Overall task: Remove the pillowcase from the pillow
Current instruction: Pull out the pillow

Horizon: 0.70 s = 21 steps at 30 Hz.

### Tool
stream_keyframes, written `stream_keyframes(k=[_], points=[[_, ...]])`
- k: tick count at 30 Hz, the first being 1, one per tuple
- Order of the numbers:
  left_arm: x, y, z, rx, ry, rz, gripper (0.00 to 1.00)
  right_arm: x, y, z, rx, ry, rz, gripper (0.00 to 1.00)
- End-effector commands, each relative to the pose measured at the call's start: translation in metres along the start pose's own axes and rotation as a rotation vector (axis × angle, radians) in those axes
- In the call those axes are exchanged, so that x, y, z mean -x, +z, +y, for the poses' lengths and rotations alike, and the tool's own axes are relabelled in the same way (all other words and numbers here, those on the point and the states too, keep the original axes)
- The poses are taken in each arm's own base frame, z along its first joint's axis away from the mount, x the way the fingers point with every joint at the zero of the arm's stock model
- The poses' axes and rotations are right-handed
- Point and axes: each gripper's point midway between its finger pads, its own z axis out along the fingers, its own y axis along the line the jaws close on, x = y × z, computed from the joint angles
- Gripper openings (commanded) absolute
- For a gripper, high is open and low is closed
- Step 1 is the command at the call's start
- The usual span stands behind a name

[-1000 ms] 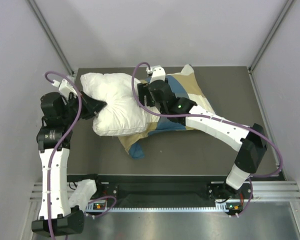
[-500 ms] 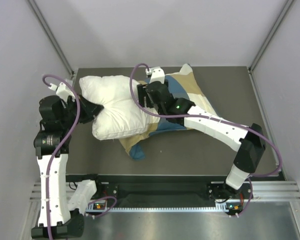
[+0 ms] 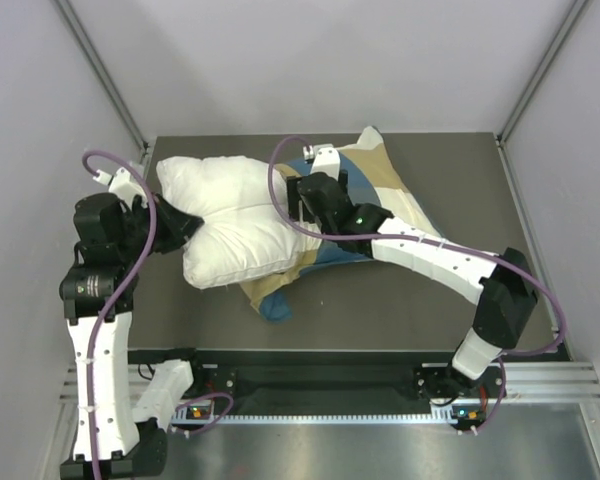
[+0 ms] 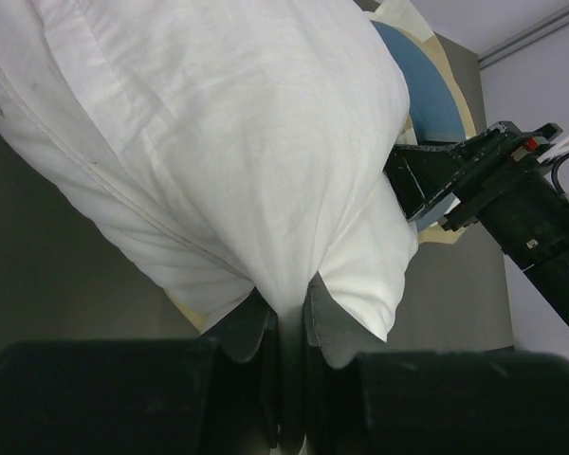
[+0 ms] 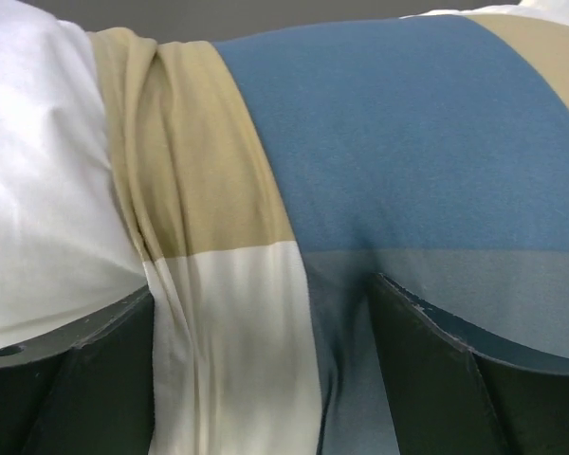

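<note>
The white pillow (image 3: 230, 215) lies at the table's back left, its right part still inside the checked blue, tan and cream pillowcase (image 3: 385, 185). My left gripper (image 3: 188, 225) is shut on a fold of the pillow's left edge; in the left wrist view the pillow (image 4: 218, 123) is pinched in the left gripper (image 4: 289, 308). My right gripper (image 3: 298, 200) stands open on the pillowcase at its mouth. In the right wrist view the right gripper (image 5: 266, 370) has its jaws wide apart on the pillowcase (image 5: 408, 142), with the pillow (image 5: 38, 190) to the left.
The dark table (image 3: 420, 290) is boxed in by grey walls on three sides. A metal rail (image 3: 330, 385) with the arm bases runs along the near edge. A blue corner of the pillowcase (image 3: 275, 303) trails toward the front.
My left gripper has drawn the pillow leftward, and more white shows outside the cover. The right gripper has shifted slightly right and stays on the pillowcase.
</note>
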Motion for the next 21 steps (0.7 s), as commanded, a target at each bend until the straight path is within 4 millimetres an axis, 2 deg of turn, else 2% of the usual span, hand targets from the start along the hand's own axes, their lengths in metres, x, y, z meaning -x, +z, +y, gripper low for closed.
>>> stream_keyframes(k=[1, 3, 6, 7, 8, 9, 11, 14, 15, 17, 18, 19, 21], points=[[0.066, -0.047, -0.048, -0.114, 0.144, -0.306, 0.0, -0.043, 0.009, -0.089, -0.303, -0.177, 0.137, 0.78], [0.068, -0.049, -0.05, -0.113, 0.149, -0.31, 0.0, -0.045, 0.01, -0.107, -0.362, -0.193, 0.147, 0.75], [0.065, -0.047, -0.051, -0.132, 0.141, -0.296, 0.0, -0.05, 0.014, -0.124, -0.398, -0.204, 0.169, 0.46], [0.061, -0.044, -0.051, -0.143, 0.134, -0.285, 0.0, -0.052, 0.015, -0.127, -0.402, -0.216, 0.179, 0.24], [0.063, -0.042, -0.054, -0.164, 0.135, -0.291, 0.0, -0.052, 0.016, -0.129, -0.408, -0.239, 0.184, 0.1], [0.058, -0.038, -0.056, -0.188, 0.114, -0.267, 0.0, -0.049, 0.017, -0.13, -0.415, -0.254, 0.183, 0.0], [0.059, -0.035, -0.058, -0.205, 0.106, -0.267, 0.0, -0.051, 0.018, -0.135, -0.444, -0.307, 0.204, 0.0], [0.069, -0.036, -0.054, -0.17, 0.111, -0.304, 0.0, -0.042, 0.013, -0.157, -0.564, -0.39, 0.198, 0.0], [0.079, -0.041, -0.056, -0.153, 0.128, -0.339, 0.0, -0.041, 0.011, -0.167, -0.607, -0.408, 0.199, 0.0], [0.088, -0.038, -0.056, -0.138, 0.127, -0.344, 0.0, -0.043, 0.013, -0.192, -0.656, -0.406, 0.23, 0.0], [0.098, -0.038, -0.061, -0.144, 0.131, -0.355, 0.0, -0.048, 0.012, -0.203, -0.674, -0.408, 0.251, 0.0], [0.103, -0.04, -0.064, -0.149, 0.133, -0.367, 0.0, -0.049, 0.012, -0.222, -0.713, -0.396, 0.269, 0.0], [0.118, -0.045, -0.072, -0.158, 0.145, -0.405, 0.0, -0.055, 0.008, -0.244, -0.759, -0.394, 0.294, 0.0]])
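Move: The hem of the pillowcase bunches between my right hand's open fingers, roughly 2 cm ahead of that hand, in line sideways and 3 cm below. From this hand, the bulging white pillow's middle is about 22 cm left and 6 cm back, 3 cm lower; the slack case body is some 15 cm right, 4 cm back and 8 cm lower. The hem lies about 33 cm right, 10 cm ahead and 10 cm below my left hand, which holds the pillow's end. I shut my right fingers from wide open, pinching the hem of the pillowcase where it wraps the pillow, and draw it to the right, away from my left hand, about 7 cm in all, with some 4 cm forward and a little down. That hand rolls left side down by about 15 degrees and turns slightly clockwise. My left hand keeps its pinch on the pillow's end, lifting it 2 to 3 cm. ##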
